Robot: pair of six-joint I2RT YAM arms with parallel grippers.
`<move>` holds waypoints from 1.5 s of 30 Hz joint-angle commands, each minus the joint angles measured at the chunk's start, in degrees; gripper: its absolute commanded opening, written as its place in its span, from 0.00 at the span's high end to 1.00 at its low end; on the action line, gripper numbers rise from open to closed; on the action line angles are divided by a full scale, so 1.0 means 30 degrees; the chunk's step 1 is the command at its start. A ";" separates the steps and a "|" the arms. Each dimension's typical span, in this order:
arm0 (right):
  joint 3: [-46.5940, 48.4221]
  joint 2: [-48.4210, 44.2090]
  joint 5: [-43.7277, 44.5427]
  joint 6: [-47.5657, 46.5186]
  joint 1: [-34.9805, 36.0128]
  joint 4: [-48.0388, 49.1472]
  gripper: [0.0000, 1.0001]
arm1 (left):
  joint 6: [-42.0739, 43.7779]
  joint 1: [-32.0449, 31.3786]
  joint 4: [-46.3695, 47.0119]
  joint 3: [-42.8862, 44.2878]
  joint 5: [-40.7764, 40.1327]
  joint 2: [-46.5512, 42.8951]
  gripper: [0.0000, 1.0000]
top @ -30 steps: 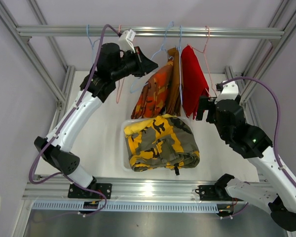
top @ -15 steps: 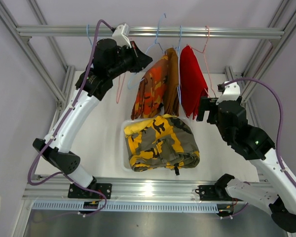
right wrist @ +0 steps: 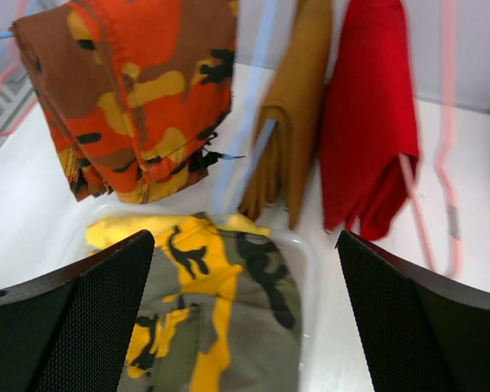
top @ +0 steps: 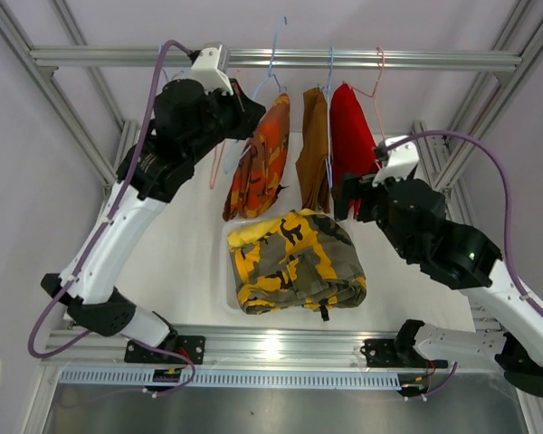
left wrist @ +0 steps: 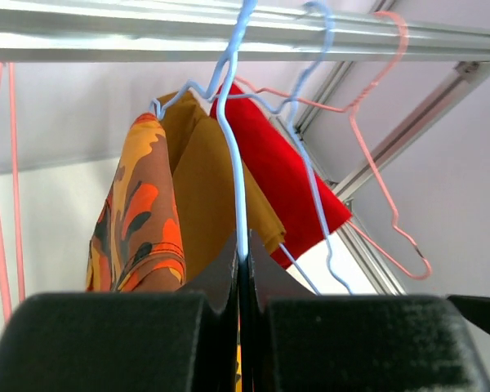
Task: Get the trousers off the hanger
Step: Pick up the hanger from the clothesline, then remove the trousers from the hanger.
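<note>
My left gripper (left wrist: 245, 269) is shut on the wire of a light blue hanger (left wrist: 238, 171) that carries the orange-red patterned trousers (top: 258, 158). The hanger's hook reaches up past the rail (top: 416, 60). The brown trousers (top: 315, 149) and the red trousers (top: 351, 145) hang side by side to the right on their own hangers. The camouflage trousers (top: 294, 262) lie folded in the white basket (top: 228, 280) on top of a yellow pair (top: 244, 237). My right gripper (right wrist: 245, 310) is open above the basket, just in front of the red trousers (right wrist: 371, 122), and touches nothing.
A bare pink hanger (top: 219, 158) hangs left of the orange-red pair. Another pink hanger (top: 377, 90) holds the red pair. Aluminium frame posts (top: 90, 136) stand on both sides, and a white tabletop (top: 181, 262) lies beneath.
My left gripper has moved left and up with the blue hanger, drawing the orange-red trousers away from the brown pair. My right gripper has moved left towards the hanging trousers.
</note>
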 commanded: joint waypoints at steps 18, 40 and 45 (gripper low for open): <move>0.4171 0.6970 0.1795 -0.0937 0.7143 0.4148 0.01 | 0.5303 -0.7358 0.5148 -0.4532 -1.5465 -0.6792 1.00; -0.3562 0.7003 0.3061 0.0208 0.7995 1.2816 0.01 | 0.3519 -0.9443 0.5944 -1.3916 -1.8726 -1.1190 0.99; -0.4149 0.7850 0.1592 -0.1021 0.7468 1.6158 0.01 | 0.3751 -0.9823 0.5883 -1.3944 -1.9017 -1.1278 0.99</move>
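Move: The closed left fingers already hold the blue hanger, lifted about rail height; the orange camouflage trousers on it hang some 6 cm ahead of that hand and 20 cm below. A pink hanger hangs about 8 cm ahead and 7 cm to its left. From the open right hand these trousers are roughly 18 cm left, 11 cm ahead and 8 cm lower; brown trousers 15 cm ahead, 7 cm left; red ones 16 cm straight ahead; the basket's yellow-grey trousers 11 cm left, 2 cm ahead, well below. Keeping its grip on the hanger wire, the left hand draws the orange trousers back off the rail line, rising about 5 cm, then swings left and sinks roughly 11 cm from that height, turning nearly 30 degrees counter-clockwise; it ends about 11 cm back and 10 cm left. The right hand, fingers wide open, sweeps some 20 cm left towards the trousers, then drops about 10 cm, coming close without visible contact. ##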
